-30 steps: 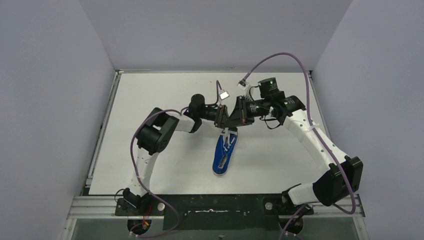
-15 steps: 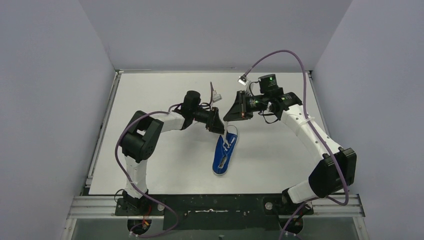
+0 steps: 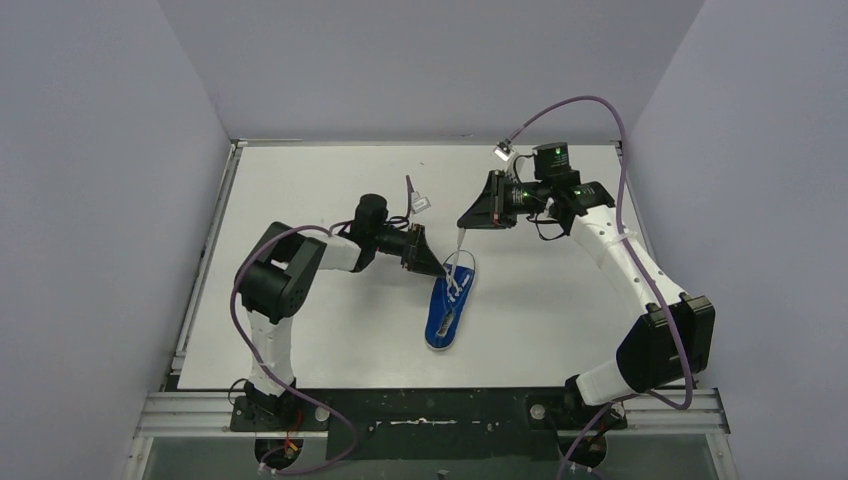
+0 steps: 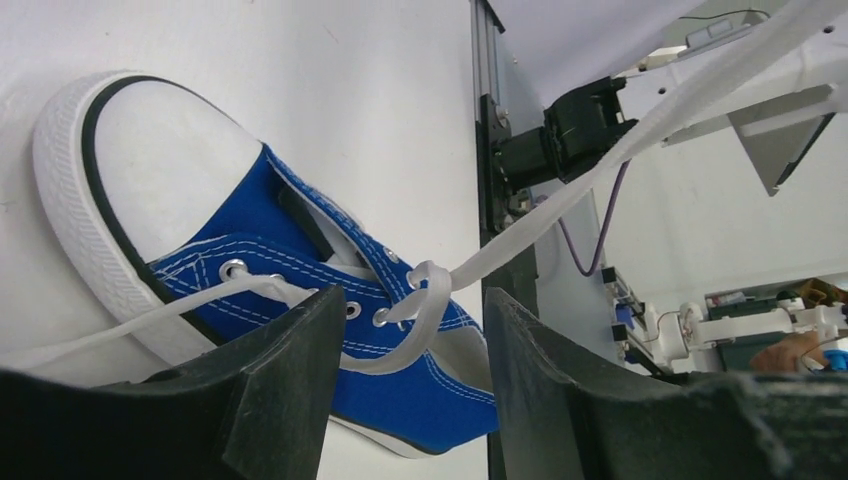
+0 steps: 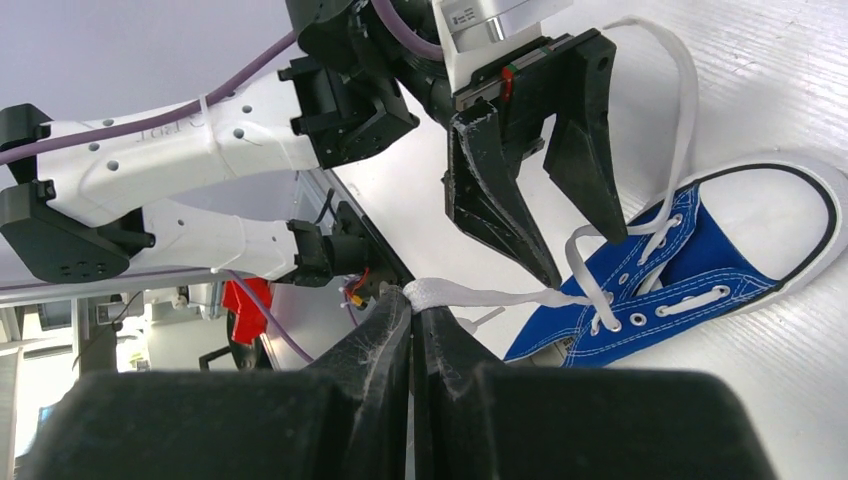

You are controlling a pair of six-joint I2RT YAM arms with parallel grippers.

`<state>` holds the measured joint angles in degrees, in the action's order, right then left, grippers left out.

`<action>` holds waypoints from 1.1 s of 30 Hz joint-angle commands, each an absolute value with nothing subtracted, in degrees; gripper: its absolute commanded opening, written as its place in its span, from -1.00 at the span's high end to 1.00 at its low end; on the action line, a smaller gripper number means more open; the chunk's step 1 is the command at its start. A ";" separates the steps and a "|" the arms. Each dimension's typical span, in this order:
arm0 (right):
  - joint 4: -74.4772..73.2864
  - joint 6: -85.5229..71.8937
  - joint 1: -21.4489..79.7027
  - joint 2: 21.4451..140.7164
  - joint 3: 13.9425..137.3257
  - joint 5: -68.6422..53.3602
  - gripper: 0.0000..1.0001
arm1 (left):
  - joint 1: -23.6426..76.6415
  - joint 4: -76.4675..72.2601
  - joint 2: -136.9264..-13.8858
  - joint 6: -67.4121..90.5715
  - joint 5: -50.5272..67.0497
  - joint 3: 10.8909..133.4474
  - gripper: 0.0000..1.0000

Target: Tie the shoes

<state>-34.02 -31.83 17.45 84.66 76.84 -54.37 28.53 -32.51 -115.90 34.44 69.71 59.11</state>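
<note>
The blue shoe (image 3: pixel 446 301) with white toe cap lies mid-table, toe toward the back. My right gripper (image 3: pixel 466 222) hovers above and behind the toe, shut on the end of a white lace (image 5: pixel 500 295) that runs taut down to the eyelets. In the right wrist view the lace end sits pinched at my right gripper's (image 5: pixel 412 292) tips. My left gripper (image 3: pixel 433 266) is low beside the shoe's left front, open. In the left wrist view a lace loop (image 4: pixel 428 300) and the shoe (image 4: pixel 250 250) show beyond the gap of my left gripper (image 4: pixel 412 300), nothing clamped.
The white table (image 3: pixel 300 190) is walled on the left, back and right. A metal rail (image 3: pixel 200 270) runs along its left edge. Purple cables (image 3: pixel 590 110) arc above both arms. My left arm's fingers (image 5: pixel 490 200) hang close to the taut lace.
The two grippers, close together above the shoe a second ago, have moved apart: the left went down and left beside the shoe, the right drew back, pulling the lace taut.
</note>
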 commanded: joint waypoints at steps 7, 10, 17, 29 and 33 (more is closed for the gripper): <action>-28.56 -34.28 16.67 85.13 78.41 -56.52 1.00 | 30.89 -54.93 -117.30 46.10 69.83 58.34 -0.05; -27.82 -35.04 17.02 85.69 79.49 -57.12 1.00 | 31.92 -48.30 -114.98 39.76 67.35 58.16 -0.05; -25.40 -37.04 18.29 86.62 80.23 -56.34 1.00 | 33.17 -39.86 -111.91 32.92 65.98 58.14 0.02; -23.35 -38.53 18.74 87.63 80.90 -56.53 1.00 | 32.96 -28.56 -107.06 24.94 62.58 56.94 0.24; -27.93 -33.96 18.41 87.73 81.38 -55.48 1.00 | 32.87 -27.36 -106.56 24.23 62.03 57.05 0.48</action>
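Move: The lace knot on the shoe lies just off the open left fingertips, about 2 cm back, 2 cm to their right and 1 cm lower. From it the taut lace climbs to the shut right gripper, which has the knot some 18 cm below, 2 cm back and 1 cm to its left. From the left hand, the shoe's middle is about 5 cm back, 2 cm right and 5 cm down; the toe cap is 4 cm ahead, 4 cm right and 6 cm down. Bring the open left gripper about 3 cm right and 2 cm back to straddle the lace at the knot, rising a little; then ease it about 1 cm left, rolling some 10 degrees about its fingers while they close partway around the lace. Keep the right gripper shut on its end and draw it about 2 cm forward, slightly less left and 1 cm up. ##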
